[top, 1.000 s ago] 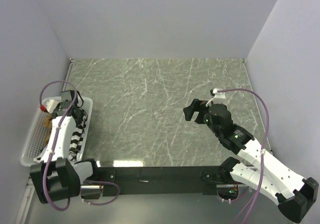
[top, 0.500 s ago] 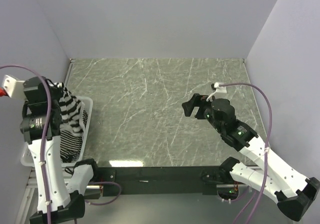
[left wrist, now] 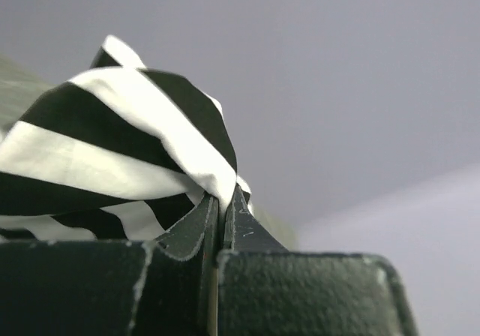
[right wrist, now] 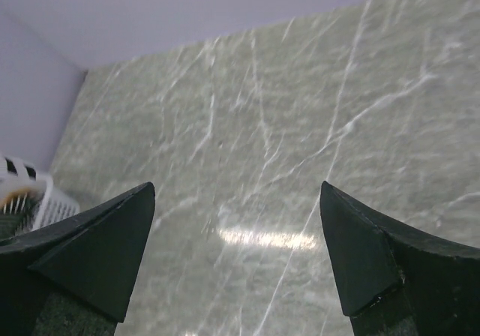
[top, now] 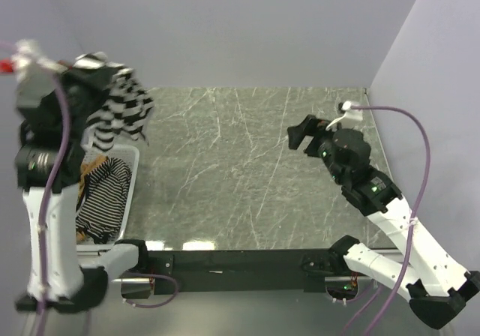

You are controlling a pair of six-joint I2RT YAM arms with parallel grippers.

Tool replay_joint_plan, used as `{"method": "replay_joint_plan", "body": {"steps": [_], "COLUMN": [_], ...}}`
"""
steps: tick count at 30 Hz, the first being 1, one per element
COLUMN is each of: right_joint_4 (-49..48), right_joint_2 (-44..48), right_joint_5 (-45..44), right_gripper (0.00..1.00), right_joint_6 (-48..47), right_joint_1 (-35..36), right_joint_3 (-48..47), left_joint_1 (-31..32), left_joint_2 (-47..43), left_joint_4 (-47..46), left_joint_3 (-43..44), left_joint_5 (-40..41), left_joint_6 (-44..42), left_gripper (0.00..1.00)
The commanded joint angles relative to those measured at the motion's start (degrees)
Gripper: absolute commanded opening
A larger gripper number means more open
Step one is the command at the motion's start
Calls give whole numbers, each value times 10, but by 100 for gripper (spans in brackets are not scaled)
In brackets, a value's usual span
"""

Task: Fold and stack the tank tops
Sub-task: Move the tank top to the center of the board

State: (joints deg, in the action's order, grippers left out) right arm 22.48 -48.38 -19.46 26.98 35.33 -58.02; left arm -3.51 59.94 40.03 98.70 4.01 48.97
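My left gripper (top: 96, 64) (left wrist: 223, 197) is raised high above the table's left side, shut on a bunched edge of the wide black-and-white striped tank top (top: 124, 107) (left wrist: 112, 148), which hangs from it over the white mesh basket (top: 136, 193). Inside the basket lie the thin-striped tank top (top: 105, 197) and a bit of the tan-brown tank top (top: 88, 169). My right gripper (top: 302, 135) (right wrist: 237, 190) hovers open above the right part of the marble table (top: 225, 171), nothing between its fingers.
The basket stands at the table's left edge, against the left wall; its corner (right wrist: 45, 201) shows in the right wrist view. Walls enclose the table at the back and on both sides. A dark rail (top: 225, 261) with the arm bases runs along the near edge.
My left arm has risen from inside the basket, lifting the wide-striped top up and back. My right gripper has drifted a little up and to the right, still open.
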Motion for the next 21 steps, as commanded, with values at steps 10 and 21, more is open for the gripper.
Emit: {"method": "replay_joint_plan", "body": {"steps": [10, 21], "right_joint_4": [28, -70], "right_joint_2": [-27, -3], "right_joint_5": [7, 85], "right_gripper": [96, 93], "right_joint_6": [22, 80], "right_joint_1": [-130, -129], "right_joint_3": [-54, 210], "left_joint_1": [409, 412], "left_joint_2": [270, 117], "left_joint_4": [-99, -328], "left_joint_3": [22, -493], "left_joint_5": [36, 35], "left_joint_6": [-100, 27], "left_gripper": [1, 60]}}
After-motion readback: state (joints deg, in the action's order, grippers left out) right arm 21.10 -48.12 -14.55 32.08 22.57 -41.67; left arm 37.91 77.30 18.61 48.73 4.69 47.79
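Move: The shut left gripper already holds the striped tank top high up. The board's center lies about 36 cm to the right, 2 cm ahead and some 49 cm below. The basket sits 15 cm left, 8 cm back and 46 cm below, and the narrow-striped top inside it is 9 cm left, 6 cm back and as far down. From the right gripper, the board's center is about 13 cm left, 3 cm ahead and 31 cm below. Fling the held tank top off the left gripper: sweep fast to the right, some 29 cm and at first forward, away from the basket, then plunge about 40 cm while drawing back, tipping the fingers down and turning clockwise, opening them on the way to let go. Shift the open right gripper right, forward and slightly up, then lower it towards the board. ##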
